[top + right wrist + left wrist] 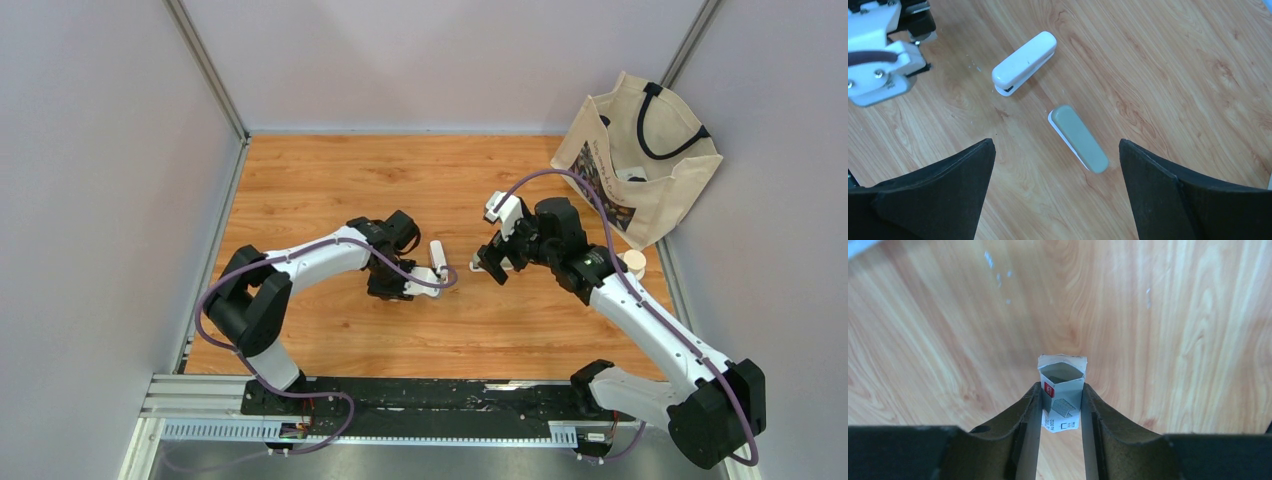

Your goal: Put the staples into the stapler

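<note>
My left gripper (pixel 1061 390) is shut on a small white and grey staple box (pixel 1062 399) with a red label, held just above the wooden table (pixel 1173 340). The box's far end is open and dark inside; I cannot make out the staples. A white stapler (pixel 1023 62) lies closed on the table, right of the left gripper (pixel 392 288) in the top view, where the stapler (pixel 437 255) points away. A second, grey-faced white oblong piece (pixel 1078 137) lies beneath my right gripper (pixel 1056 142), which hangs open above it, touching nothing. The right gripper (pixel 492 265) sits right of the stapler.
A cream tote bag (pixel 640 170) with black handles leans in the far right corner. A small beige roll (pixel 632 264) stands by the right wall. Grey walls close in the table on three sides. A metal rail (pixel 400 400) runs along the near edge.
</note>
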Available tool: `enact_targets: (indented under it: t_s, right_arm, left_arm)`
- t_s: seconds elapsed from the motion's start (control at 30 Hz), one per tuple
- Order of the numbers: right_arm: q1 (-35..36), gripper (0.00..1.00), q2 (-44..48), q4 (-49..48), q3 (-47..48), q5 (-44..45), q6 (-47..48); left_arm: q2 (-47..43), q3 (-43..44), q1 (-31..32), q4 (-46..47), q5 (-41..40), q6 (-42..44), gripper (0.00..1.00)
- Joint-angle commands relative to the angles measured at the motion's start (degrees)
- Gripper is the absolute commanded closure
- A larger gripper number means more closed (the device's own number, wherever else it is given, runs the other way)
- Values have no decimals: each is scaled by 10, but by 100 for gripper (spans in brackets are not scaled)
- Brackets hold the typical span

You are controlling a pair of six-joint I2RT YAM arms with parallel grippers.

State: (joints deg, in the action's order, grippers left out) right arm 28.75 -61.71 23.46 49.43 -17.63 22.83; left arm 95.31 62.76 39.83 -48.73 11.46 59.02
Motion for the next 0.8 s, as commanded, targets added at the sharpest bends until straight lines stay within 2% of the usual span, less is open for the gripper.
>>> enact_targets:
  t_s: [0.0,0.23,0.43,0.6,0.77]
  right_arm:
    - [3,0,15,-10,0,9,11]
    - [3,0,17,-10,1,14,12]
    - [3,0,18,-10,0,15,13]
    - [3,0,15,-9,0,15,15]
    - [3,0,24,-1,6,1,17]
  left_arm:
    - [7,14,44,3,22,-58,59]
    - [30,23,86,14,8,-100,58]
    - [30,28,94,28,6,-124,43]
    - [-14,22,93,33,12,-125,37]
    - [-119,-4,66,30,7,-144,35]
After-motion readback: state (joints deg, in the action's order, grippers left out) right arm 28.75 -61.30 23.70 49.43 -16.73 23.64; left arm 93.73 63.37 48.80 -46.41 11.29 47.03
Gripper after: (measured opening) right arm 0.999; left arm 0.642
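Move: The left gripper already holds the staple box low over the table; its set-down spot is bare wood about 4 cm back, 4 cm right and 2 cm below. From this gripper the white stapler stands roughly 7 cm ahead and 12 cm right, the green stapler about 7 cm ahead and 23 cm right, both a touch lower. From the idle right gripper the set-down spot lies some 9 cm back, 18 cm left and 16 cm down. Carry the pinched staple box with the left gripper diagonally back and to the right, about 5 cm, onto the bare wood on the near side of the white stapler, sinking some 1.5 cm on the way. Then spread the fingers to let go of the box and start straight up off it, about 2.5 cm, keeping the wrist nearly unturned. ##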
